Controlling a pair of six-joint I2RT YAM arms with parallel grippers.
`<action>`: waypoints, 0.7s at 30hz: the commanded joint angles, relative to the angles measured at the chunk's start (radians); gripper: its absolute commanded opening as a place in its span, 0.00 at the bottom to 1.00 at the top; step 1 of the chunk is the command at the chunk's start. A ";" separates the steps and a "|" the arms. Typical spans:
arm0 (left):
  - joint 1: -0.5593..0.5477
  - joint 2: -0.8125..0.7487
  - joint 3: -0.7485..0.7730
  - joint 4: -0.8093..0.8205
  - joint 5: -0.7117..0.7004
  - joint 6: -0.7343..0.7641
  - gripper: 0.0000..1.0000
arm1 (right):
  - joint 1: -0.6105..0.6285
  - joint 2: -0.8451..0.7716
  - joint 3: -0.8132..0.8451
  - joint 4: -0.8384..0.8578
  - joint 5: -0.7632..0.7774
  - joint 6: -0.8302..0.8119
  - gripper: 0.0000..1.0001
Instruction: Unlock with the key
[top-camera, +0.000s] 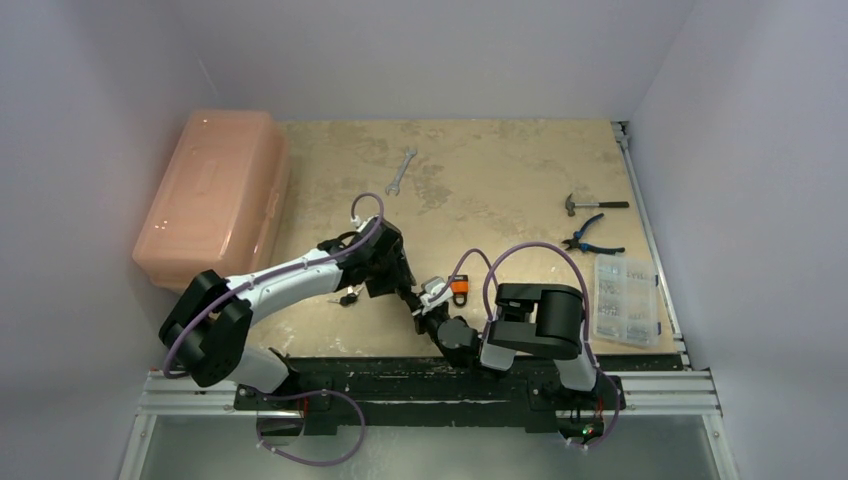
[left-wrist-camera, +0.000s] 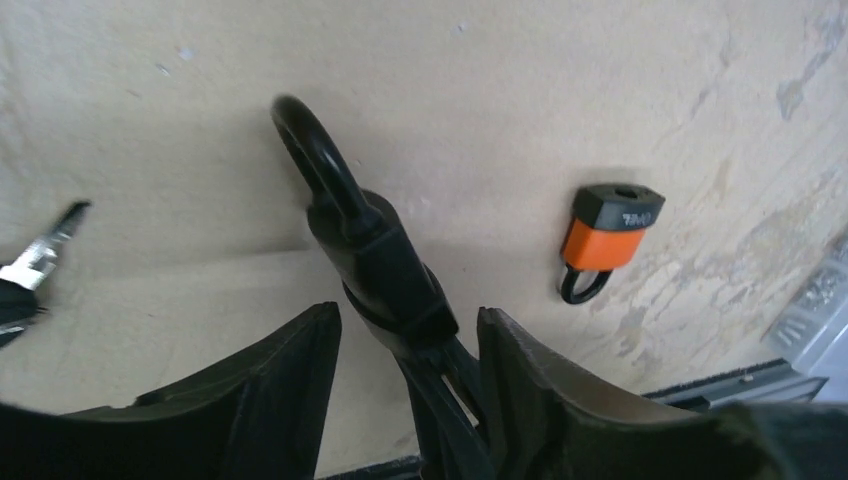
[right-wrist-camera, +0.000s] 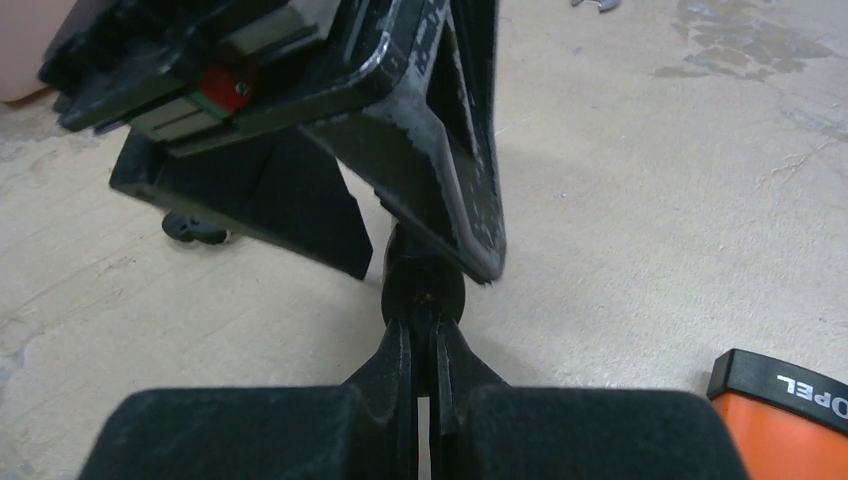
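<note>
A black padlock (left-wrist-camera: 375, 265) with its shackle (left-wrist-camera: 310, 150) pointing away sits between the fingers of my left gripper (left-wrist-camera: 408, 312). That gripper is open, and its fingers (left-wrist-camera: 290, 370) stand off the lock body on both sides. My right gripper (right-wrist-camera: 422, 335) is shut on the key (left-wrist-camera: 458, 392), whose blade goes into the bottom end of the black padlock (right-wrist-camera: 425, 285). In the top view the two grippers meet at the lock (top-camera: 413, 297), near the table's front edge.
An orange padlock (top-camera: 459, 290) lies just right of the grippers, and a bunch of spare keys (top-camera: 348, 297) just left. A pink plastic box (top-camera: 215, 195) fills the left side. A wrench (top-camera: 400, 170), hammer (top-camera: 595, 205), pliers (top-camera: 592, 238) and a clear parts organiser (top-camera: 625, 300) lie behind and to the right.
</note>
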 joint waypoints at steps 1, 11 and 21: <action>-0.024 -0.022 -0.001 0.025 0.062 0.021 0.61 | -0.005 0.000 0.004 0.126 0.011 0.031 0.00; -0.024 -0.014 0.013 -0.017 0.008 0.014 0.73 | -0.004 0.011 0.005 0.133 0.014 0.027 0.00; -0.024 -0.006 0.035 -0.059 -0.136 -0.053 0.72 | 0.016 0.032 0.018 0.151 0.039 -0.039 0.00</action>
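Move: Between the left hand's parting fingertips, about 1 cm ahead and 1 cm below, is the black padlock; the right hand holds it out on the key, with its body some 4 cm ahead and 3 cm left of that hand. The orange padlock lies on the table about 12 cm right of the left hand and 1 cm back. The spare keys are roughly 10 cm to its left and 2 cm back, both some 5 cm lower. Opening further around the black padlock, from about half to nearly three-quarters wide, the left hand first eases about 1.5 cm back and to the right, then slides some 2 cm left, sinking slightly as its left side tilts up about 5 degrees. The right hand stays put and keeps its pinch on the key, still in the padlock. ##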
